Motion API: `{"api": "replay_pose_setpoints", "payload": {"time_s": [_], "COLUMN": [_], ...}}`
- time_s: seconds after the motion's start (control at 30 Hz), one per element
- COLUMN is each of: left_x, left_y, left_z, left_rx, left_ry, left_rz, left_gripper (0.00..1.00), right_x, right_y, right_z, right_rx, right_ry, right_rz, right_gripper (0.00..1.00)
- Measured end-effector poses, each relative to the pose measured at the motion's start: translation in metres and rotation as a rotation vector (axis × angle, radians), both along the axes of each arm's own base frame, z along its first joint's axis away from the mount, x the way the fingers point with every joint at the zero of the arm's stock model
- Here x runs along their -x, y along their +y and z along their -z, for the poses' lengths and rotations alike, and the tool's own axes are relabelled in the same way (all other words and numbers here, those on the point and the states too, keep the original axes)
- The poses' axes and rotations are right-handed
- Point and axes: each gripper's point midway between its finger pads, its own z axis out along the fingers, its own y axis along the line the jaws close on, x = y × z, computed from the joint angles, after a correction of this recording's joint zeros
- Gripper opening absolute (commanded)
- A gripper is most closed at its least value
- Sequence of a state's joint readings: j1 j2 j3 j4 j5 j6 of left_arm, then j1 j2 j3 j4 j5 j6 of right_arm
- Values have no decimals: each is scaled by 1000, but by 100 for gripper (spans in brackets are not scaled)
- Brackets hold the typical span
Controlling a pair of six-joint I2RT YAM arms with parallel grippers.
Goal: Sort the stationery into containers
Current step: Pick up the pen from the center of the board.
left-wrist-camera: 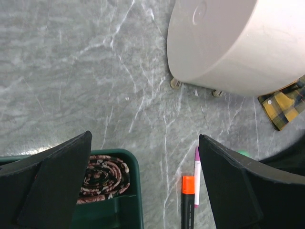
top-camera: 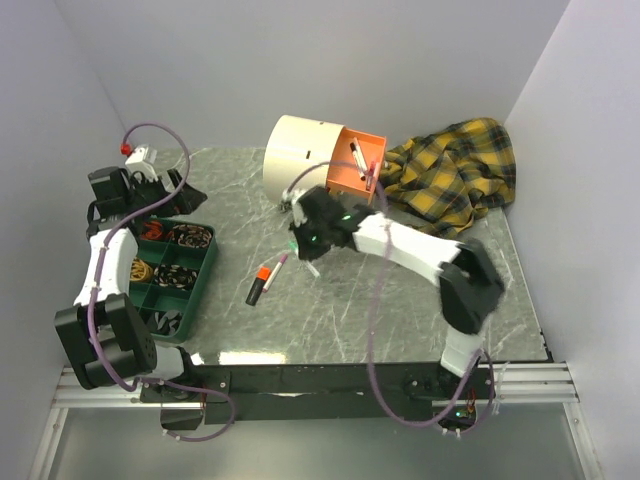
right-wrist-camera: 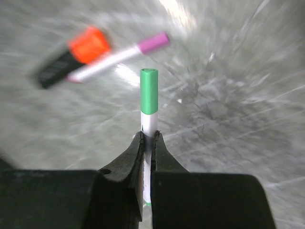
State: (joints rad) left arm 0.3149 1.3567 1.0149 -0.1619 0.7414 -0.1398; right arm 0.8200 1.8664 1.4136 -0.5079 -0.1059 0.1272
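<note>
My right gripper (right-wrist-camera: 147, 136) is shut on a white pen with a green cap (right-wrist-camera: 149, 90), which sticks out past the fingertips above the marble table. In the top view this gripper (top-camera: 303, 243) hovers mid-table, in front of the cream cabinet (top-camera: 300, 155). The cabinet's orange drawer (top-camera: 340, 175) stands pulled out with pens inside. An orange-capped black marker (top-camera: 262, 283) and a pink-tipped pen (top-camera: 277, 264) lie side by side on the table to the left of the gripper. My left gripper (left-wrist-camera: 145, 138) is open and empty at the far left, above the far end of a green tray.
A green divided tray (top-camera: 200, 280) holding coiled bands sits at the left. A yellow plaid cloth (top-camera: 455, 170) is heaped at the back right, beside the drawer. White walls close in the table on three sides.
</note>
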Motion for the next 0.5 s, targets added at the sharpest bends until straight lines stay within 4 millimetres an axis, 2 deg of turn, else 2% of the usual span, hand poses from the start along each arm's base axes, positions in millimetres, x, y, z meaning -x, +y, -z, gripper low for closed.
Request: {"api": "replay_pose_setpoints", "payload": {"time_s": [0.13,0.2,0.27,0.33,0.4,0.5], "left_x": [-4,-6,-6,-5,-4,-4], "left_y": [1,2,2,2,1,1], "left_z": [-16,-22,-24,-24,-23,-23], "left_rx": [-9,-14,-17,-16,-13,-9], "left_ry": [-30,-39,-42,-39,-30,-28], "left_rz": [4,5,6,6,6,5], "left_gripper": [99,99,99,99,99,100], "right_x": [-1,-1,-2,-10,-30,-66], "right_y": [0,-7,-17,-33,-56,-89], "right_z": [-104,-158,-198,-229,-250,-255], "right_rx": [-237,-363,-462,-541,-593,-602], "right_ry": [-128,-203,-257,-304,-337,-361], "right_rz": [-30,-27,-10,42,134,266], "right_gripper": [0,0,0,0,0,0]}}
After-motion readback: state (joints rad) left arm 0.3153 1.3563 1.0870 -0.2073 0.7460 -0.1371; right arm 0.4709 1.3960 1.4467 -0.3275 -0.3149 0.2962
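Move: The right hand already holds the white pen with the green cap, some 7 cm clear of the board. The open orange drawer lies about 22 cm ahead of it, 13 cm to its right and 4 cm higher, with the cream cabinet about 24 cm ahead and 1 cm left, 3 cm up. The purple-capped pen lies 7 cm left and 1 cm ahead, the black marker 11 cm left and 2 cm back, both 8 cm below. From the left hand the drawer is some 40 cm right, 12 cm ahead and 8 cm below. The green-capped pen, still pinched in the right hand's shut fingers, is carried fast upward by some 25 cm, at first almost straight up from the board, then also about 9 cm right and 6 cm forward, closing level-wise on the drawer. The wrist swings some 40 degrees, lifting the fingers from steeply down towards pointing left. The empty, wide-open left hand rises about 2 cm. ##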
